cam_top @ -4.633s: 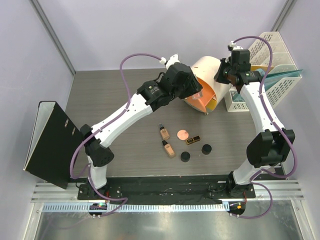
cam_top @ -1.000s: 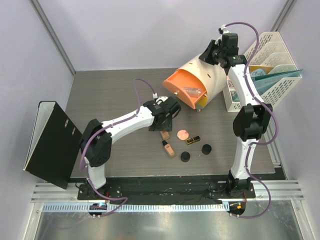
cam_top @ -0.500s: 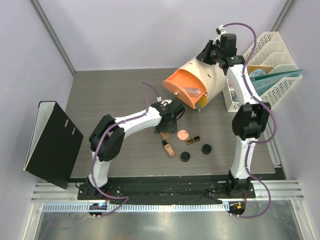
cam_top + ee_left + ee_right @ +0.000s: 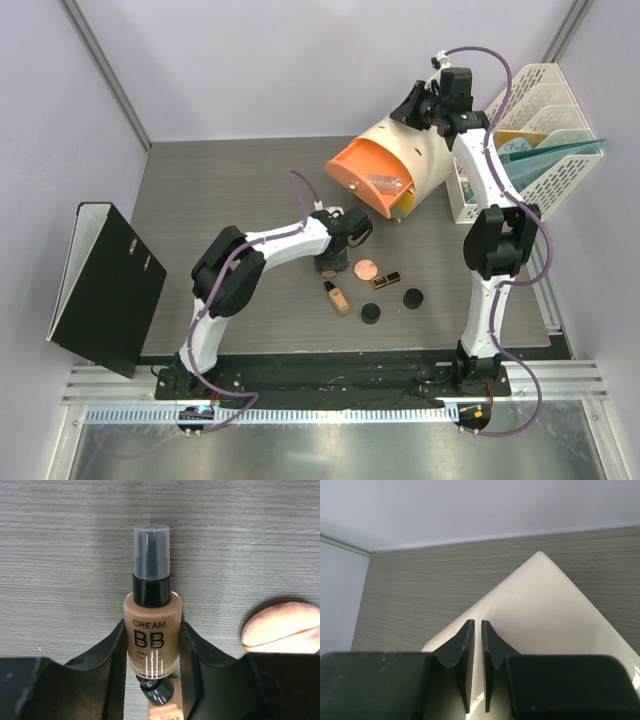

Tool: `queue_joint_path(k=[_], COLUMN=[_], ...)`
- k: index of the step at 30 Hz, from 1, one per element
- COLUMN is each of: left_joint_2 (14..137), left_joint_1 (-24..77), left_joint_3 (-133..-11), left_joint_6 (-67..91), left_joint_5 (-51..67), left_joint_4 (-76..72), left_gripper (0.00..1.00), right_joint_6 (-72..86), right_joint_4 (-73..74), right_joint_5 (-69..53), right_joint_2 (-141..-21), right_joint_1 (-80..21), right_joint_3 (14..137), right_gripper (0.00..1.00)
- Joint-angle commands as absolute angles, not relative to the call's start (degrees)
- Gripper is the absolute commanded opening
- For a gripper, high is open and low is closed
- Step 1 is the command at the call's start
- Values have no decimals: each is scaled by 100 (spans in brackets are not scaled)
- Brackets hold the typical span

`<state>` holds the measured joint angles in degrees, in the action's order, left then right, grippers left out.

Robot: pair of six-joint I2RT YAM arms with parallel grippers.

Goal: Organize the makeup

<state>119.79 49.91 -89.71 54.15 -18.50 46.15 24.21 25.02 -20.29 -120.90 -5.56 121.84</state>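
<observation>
My left gripper (image 4: 152, 628) lies low over the table, its jaws closed on both sides of a beige bottle (image 4: 152, 630) marked BB cream with a black cap. A second beige bottle (image 4: 338, 298) lies just in front of it. Nearby on the table lie a pink compact (image 4: 367, 268), a black-gold lipstick (image 4: 386, 279) and two black jars (image 4: 412, 297) (image 4: 371, 314). A clear bottle (image 4: 383, 183) lies in the open orange drawer (image 4: 355, 170). My right gripper (image 4: 477, 625) pinches the back rim of the tilted cream box (image 4: 545, 615).
A black binder (image 4: 100, 285) leans at the left edge. A white file rack (image 4: 530, 130) with teal folders stands at the back right, beside the cream box (image 4: 420, 150). A yellow drawer (image 4: 408, 203) shows under the orange one.
My left gripper has come down over the beige bottle and closed on its sides. The right arm still holds the box tilted, but has shifted it.
</observation>
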Motion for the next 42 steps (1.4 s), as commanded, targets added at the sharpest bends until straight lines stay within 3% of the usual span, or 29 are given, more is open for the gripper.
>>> queue_joint_path(k=[1,6,11,19,32,42], left_joint_2=[11936,11374,10373,9905,10581,11135], left_joint_1=[4992,4992,4913,4465,4377,4324], left_joint_3=[-8974,-8649,-8595,-10438,-11979,-12312], left_joint_6=[5458,5598,5730,5450,4869,5098], left_joint_5=[-2074,-2442,-3522,-4043,-2137,-1741], left_joint_4=[4728,4956,5405,6030,3693,2602], left_gripper=[0,0,0,0,0,0], right_joint_6=[2408,2400,2408,2435,2426,2408], right_joint_4=[2962,2962,2971,2971,2971,2962], right_joint_5=[-2074,-2074,-2083,-2083,-2083,-2083], right_joint_2=[-12234,-12217,-12226,-12226,-12243,-12234], right_joint_1=[-571,-580,-571,-580,-571,-571], right_joint_3=[12191,12182,12190,12182,12120,12032], right_gripper=[17,17,17,17,17,17])
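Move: The left hand already has the upper BB cream bottle pinched at table level. The organizer's open orange drawer lies about 15 cm ahead, 9 cm to its right and some 18 cm higher. At table level, the second cream bottle lies about 8 cm back and 2 cm right, the round puff 8 cm right and 1 cm back. From the right hand, on the organizer's top, that drawer is roughly 14 cm back, 6 cm left and 9 cm lower. Keeping its pinch on the BB cream bottle, the left hand first slides a few centimetres left, then lifts it off the table, swinging up about 30 cm and forward about 13 cm, and finally cuts back right over some 12 cm towards the open orange drawer, ending above it. Meanwhile the wrist turns through roughly 50 degrees, so that the fingers go from pointing nearly straight down to mostly forward, somewhat down and right, while the closed right fingers stay put against the organizer's top. ##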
